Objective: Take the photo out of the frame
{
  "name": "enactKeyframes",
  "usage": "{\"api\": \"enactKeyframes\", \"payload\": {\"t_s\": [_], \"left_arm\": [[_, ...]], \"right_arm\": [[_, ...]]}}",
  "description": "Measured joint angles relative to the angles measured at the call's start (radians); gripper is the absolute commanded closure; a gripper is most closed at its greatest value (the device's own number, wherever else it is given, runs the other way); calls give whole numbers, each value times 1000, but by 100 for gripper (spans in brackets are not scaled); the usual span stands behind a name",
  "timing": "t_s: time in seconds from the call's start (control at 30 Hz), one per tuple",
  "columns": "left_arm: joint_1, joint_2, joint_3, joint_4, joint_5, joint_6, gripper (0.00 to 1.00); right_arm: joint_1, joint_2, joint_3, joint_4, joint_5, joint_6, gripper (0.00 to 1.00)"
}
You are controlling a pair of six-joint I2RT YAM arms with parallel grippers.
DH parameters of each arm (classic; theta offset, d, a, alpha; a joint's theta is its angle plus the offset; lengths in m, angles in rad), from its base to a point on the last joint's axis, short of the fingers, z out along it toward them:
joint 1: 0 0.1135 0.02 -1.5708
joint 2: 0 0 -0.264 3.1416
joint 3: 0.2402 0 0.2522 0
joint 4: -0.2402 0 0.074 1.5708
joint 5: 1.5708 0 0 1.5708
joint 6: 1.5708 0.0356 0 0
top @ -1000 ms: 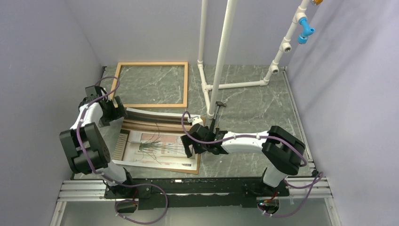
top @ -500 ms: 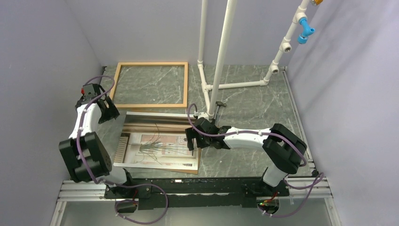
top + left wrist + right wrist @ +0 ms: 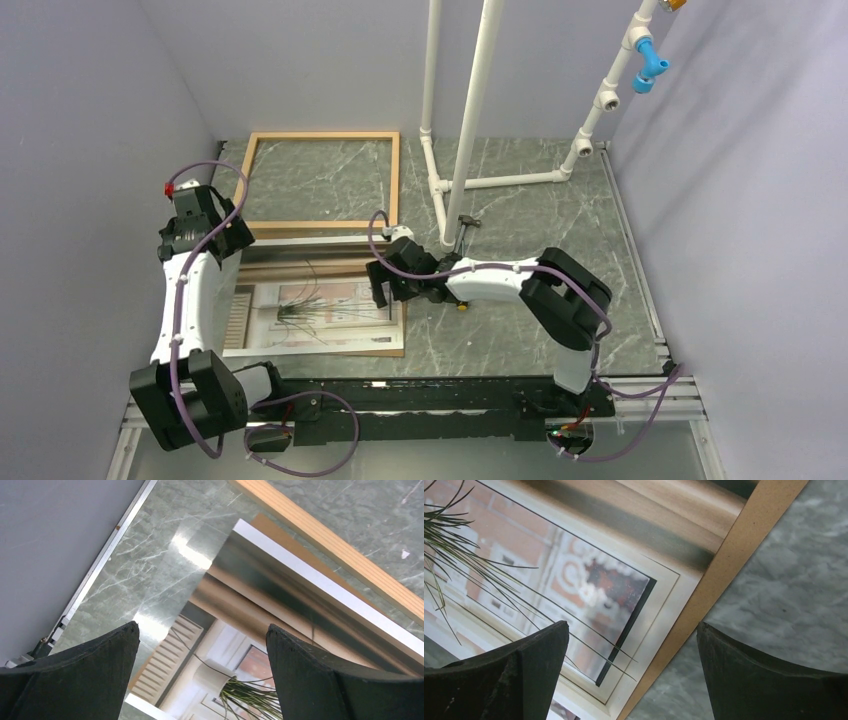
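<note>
The photo [image 3: 320, 310] lies flat at the front left of the table on a brown backing board [image 3: 330, 350], with a reflective clear sheet [image 3: 280, 580] over its far part. The empty light-wood frame [image 3: 320, 135] lies apart behind it, and its rail [image 3: 320, 540] crosses the left wrist view. My left gripper [image 3: 232, 245] hangs open above the photo's far left corner [image 3: 225, 680], fingers wide, nothing between them [image 3: 202, 627]. My right gripper [image 3: 385, 290] is open over the photo's right edge [image 3: 549, 570], straddling the backing board's edge [image 3: 744, 545] with nothing held [image 3: 633, 625].
White pipe posts [image 3: 470, 120] rise from the back middle of the marble table [image 3: 540, 220], with a small black tool [image 3: 463, 226] at their foot. Grey walls close in on the left and right. A metal rail [image 3: 400, 395] runs along the near edge.
The photo stack has slid left and its far edge, curled before, now lies flat. My right gripper moved back and left along the photo's right edge. My left arm rose higher.
</note>
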Motion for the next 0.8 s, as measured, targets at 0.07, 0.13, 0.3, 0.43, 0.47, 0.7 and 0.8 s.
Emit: {"api": "enactKeyframes", "payload": {"t_s": [0.07,0.13,0.3,0.43,0.47,0.7,0.8], "left_arm": [[-10,-13,-1,5,-3,0,1],[-18,-21,-2,11,-1,0,1],[-52,-52,-23,33,13,11,1],[-134,-134,-45,32,71,26,1],[-154,-161,-45,29,96,26,1],[-196,-426,3,-30,324,-28,1],[-197,-480,123,-97,406,-60,1]], "right_arm": [[5,18,28,-5,-6,-6,0],[9,29,60,-26,-6,-9,0],[11,8,143,-124,42,-23,0],[6,-138,144,-261,106,-51,0],[2,-187,144,-288,119,-58,0],[-100,-645,160,-492,252,-123,0],[-153,-805,211,-587,342,-154,0]]}}
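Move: Beside the right hand's far finger runs the backing board's right edge; the photo's middle lies about 18 cm left of that hand, 1 cm ahead and 3 cm lower. The screwdriver is 17 cm right and 9 cm ahead of the right hand, the hammer 16 cm right and 13 cm ahead. From the left hand the photo's middle is some 16 cm right, 1 cm ahead, 15 cm below; the empty frame's middle lies about 33 cm beyond the photo's. Finishing its push on the board's right edge, the right hand slides another 1.5 cm left with open fingers, then comes free and climbs nearly 30 cm, swinging right and tipping up towards level. The left hand, touching nothing, rises about 16 cm and sweeps right over the photo's left part, drawing back a little late on while it tips up and turns clockwise. Both stay wide open. ##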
